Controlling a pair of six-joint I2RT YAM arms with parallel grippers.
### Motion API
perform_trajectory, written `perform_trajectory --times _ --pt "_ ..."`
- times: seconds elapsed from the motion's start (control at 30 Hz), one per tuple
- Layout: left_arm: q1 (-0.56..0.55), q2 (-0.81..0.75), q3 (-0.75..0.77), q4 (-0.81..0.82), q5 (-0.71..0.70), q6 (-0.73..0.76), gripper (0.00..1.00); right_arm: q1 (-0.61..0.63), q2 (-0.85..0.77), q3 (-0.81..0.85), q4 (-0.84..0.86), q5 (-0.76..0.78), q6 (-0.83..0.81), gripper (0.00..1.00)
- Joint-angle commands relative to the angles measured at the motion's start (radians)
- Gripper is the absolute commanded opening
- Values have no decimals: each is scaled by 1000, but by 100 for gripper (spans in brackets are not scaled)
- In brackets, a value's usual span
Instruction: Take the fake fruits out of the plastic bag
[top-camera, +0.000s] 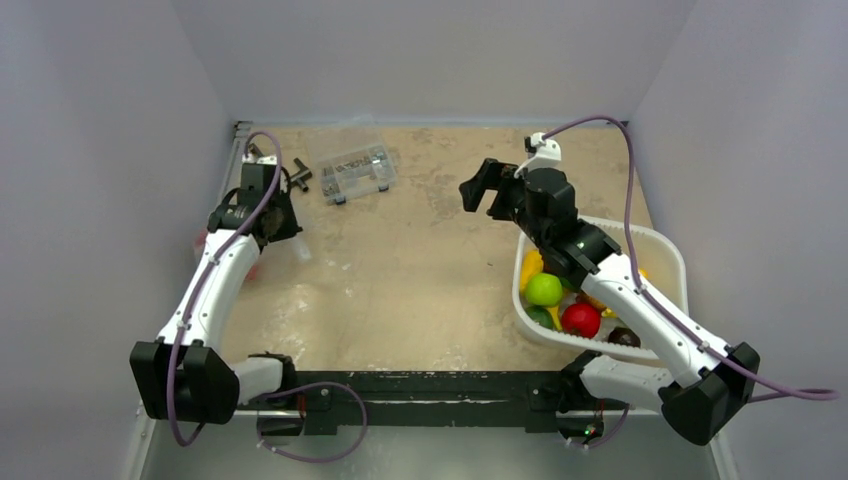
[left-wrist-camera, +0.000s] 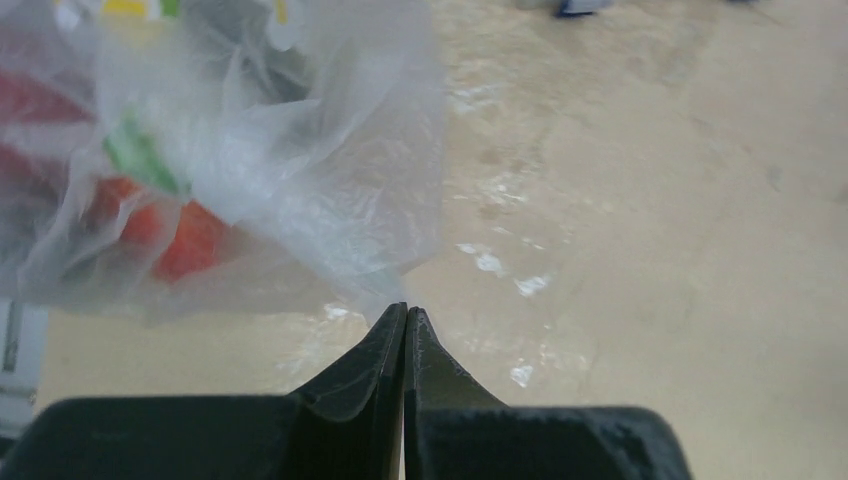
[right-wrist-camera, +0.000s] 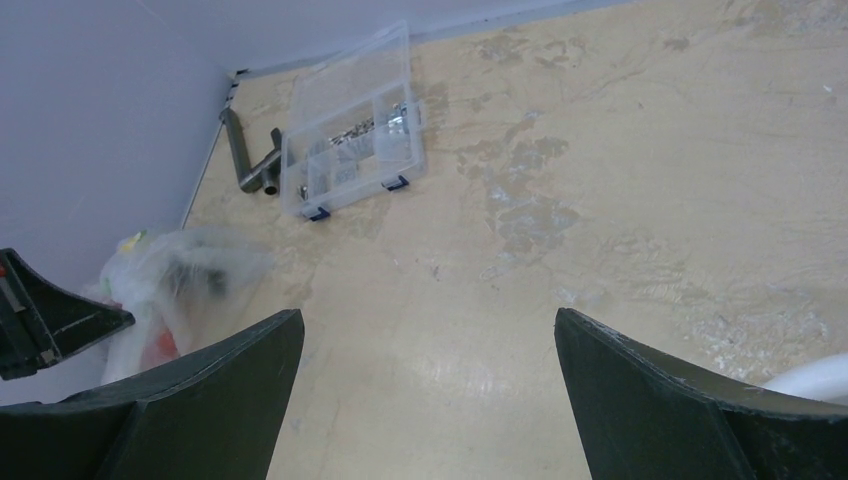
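Observation:
The plastic bag (left-wrist-camera: 250, 150), clear crinkly film with green and yellow print, lies by the left wall (right-wrist-camera: 170, 290). Red-orange fake fruits (left-wrist-camera: 190, 240) show through the film, and the rest of the bag's contents is blurred. My left gripper (left-wrist-camera: 407, 310) is shut, its tips pinched on the bag's lower corner, well above the table at the left (top-camera: 283, 226). My right gripper (top-camera: 480, 190) hangs open above the table's middle right, nothing between its fingers (right-wrist-camera: 428, 315), well away from the bag.
A white basket (top-camera: 660, 240) at the right holds a green apple (top-camera: 544, 289), a red round fruit (top-camera: 581, 319), a yellow piece and a dark one. A clear compartment box (top-camera: 356, 172) and dark metal tubes (top-camera: 297, 177) lie at the back left. Walls close in on three sides.

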Motion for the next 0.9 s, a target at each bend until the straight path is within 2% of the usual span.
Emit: perform_trajectory --times 0.0,0.27,0.5,0.53,0.6,0.63,0.73,0.77,0.87 --pt "-57 -12 58 51 326 163 0 13 23 23 22 -3 8 99" --pt "-223 -183 -28 182 452 259 0 40 62 37 35 -45 -11 99" --pt "-335 -251 -55 229 604 310 1 82 83 46 51 -103 -61 99" --pt "-347 -251 -56 230 613 312 7 89 86 46 55 -111 -70 99" --pt "-362 -248 -54 228 625 311 29 103 91 47 62 -124 -82 99" --pt "-365 -248 -53 227 630 310 48 112 95 48 66 -127 -89 99" --pt "-368 -263 -55 230 614 306 88 139 110 56 71 -133 -112 99" --pt "-368 -275 -61 236 579 301 97 150 118 62 71 -133 -120 99" --pt "-369 -304 -82 240 391 291 100 180 152 76 69 -160 -152 99"
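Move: The left hand already holds the plastic bag's gathered end; the bag's body lies about 10 cm to its left, 4 cm back and 12 cm below. The bare table where the bag goes is some 10 cm right and 8 cm back. The parts box stands about 13 cm ahead and 12 cm right. From the right hand the bag is roughly 48 cm left, 7 cm back and 25 cm down. Left hand drags the bag about 18 cm right, rising, then lets go; right hand comes 7 cm left. ##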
